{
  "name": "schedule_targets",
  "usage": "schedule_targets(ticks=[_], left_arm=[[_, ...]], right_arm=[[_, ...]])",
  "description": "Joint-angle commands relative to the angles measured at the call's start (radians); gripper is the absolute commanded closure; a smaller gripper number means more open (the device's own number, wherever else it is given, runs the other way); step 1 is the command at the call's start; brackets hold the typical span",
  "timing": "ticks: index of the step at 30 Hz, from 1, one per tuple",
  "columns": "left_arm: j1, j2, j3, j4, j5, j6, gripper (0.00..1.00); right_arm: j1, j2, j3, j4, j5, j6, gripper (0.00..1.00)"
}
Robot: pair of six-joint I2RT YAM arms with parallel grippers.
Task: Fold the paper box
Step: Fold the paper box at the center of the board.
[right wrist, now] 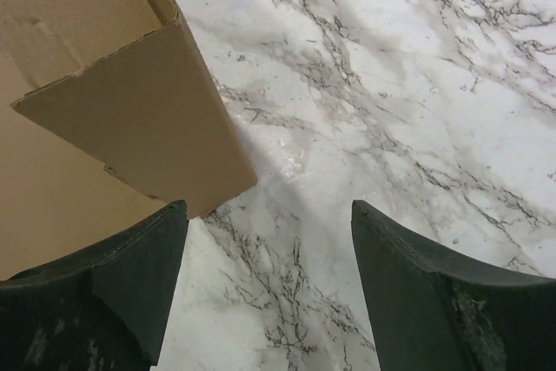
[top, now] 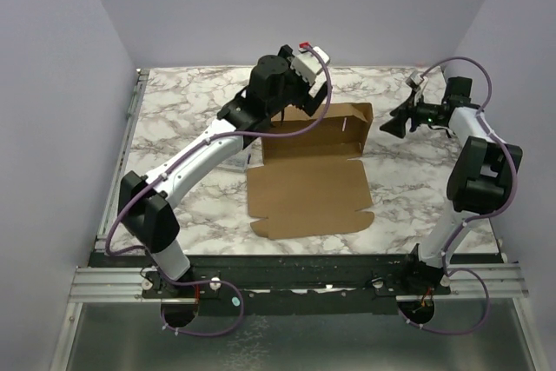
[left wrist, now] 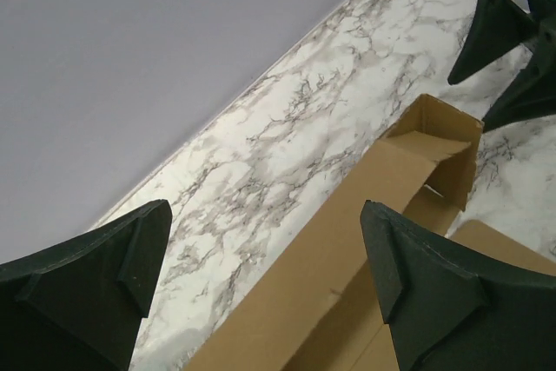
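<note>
The paper box [top: 308, 193] is a brown cardboard sheet lying mid-table, its far long wall [top: 323, 121] folded upright with a short end flap at the right. My left gripper [top: 314, 102] hovers over that wall, open. In the left wrist view the wall's top edge [left wrist: 347, 215] runs under the gap of the left gripper [left wrist: 265, 206] without touching either finger. My right gripper [top: 395, 119] is open just right of the box's far right corner. In the right wrist view the end flap [right wrist: 148, 119] stands beside the left finger of the right gripper [right wrist: 269, 206], with marble between the fingers.
The marble table [top: 174, 119] is enclosed by pale lilac walls at the back and both sides. A metal rail [top: 122, 162] runs along its left edge and another along the front [top: 295, 284]. The right gripper's fingers [left wrist: 491, 23] show in the left wrist view.
</note>
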Motion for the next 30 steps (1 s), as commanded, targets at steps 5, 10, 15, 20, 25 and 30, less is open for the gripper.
schedule_targets(ticks=[5,10,15,20,25,30], left_arm=[[0.026,0.159,0.147,-0.123,0.299,0.125,0.01],[0.025,0.128,0.049,-0.14,0.338,0.413,0.01],[-0.084,0.143,-0.024,-0.111,0.063,0.587,0.01],[-0.136,0.152,-0.114,0.015,-0.097,0.649,0.02],[-0.137,0.187,-0.124,0.077,-0.196,0.669,0.16],[-0.141,0.235,-0.117,0.101,-0.259,0.654,0.29]], right_arm=[[0.002,-0.135,-0.137,-0.083,0.021,0.001,0.21],[0.003,-0.265,-0.268,-0.074,-0.015,0.067,0.21],[0.003,-0.356,-0.377,0.023,-0.001,0.156,0.21],[0.003,-0.354,-0.388,0.03,-0.005,0.239,0.21],[0.002,-0.363,-0.417,0.064,-0.021,0.307,0.21],[0.003,-0.369,-0.424,0.074,-0.034,0.341,0.21]])
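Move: My open left hand hovers high over the box: the right half of its far wall's top edge is about 3 cm ahead, 5 cm to the right and 15 cm below. The box's right wall stands some 14 cm to the right and 2 cm back of this hand; its flat front panel is about 26 cm back, 4 cm left, 27 cm down. From my right hand, the right wall is 9 cm left and 5 cm back; the far edge is some 20 cm left, about level with it. I drop my left hand about 13 cm to the box's far wall, shifting a little right and rolling some 40 degrees with its left side rising. Having drawn back a few centimetres, it comes forward again, its fingers starting to close around the top edge. Meanwhile I pull my right hand back about 10 cm beside the right wall, easing slightly left, fingers tipping down and still open. ##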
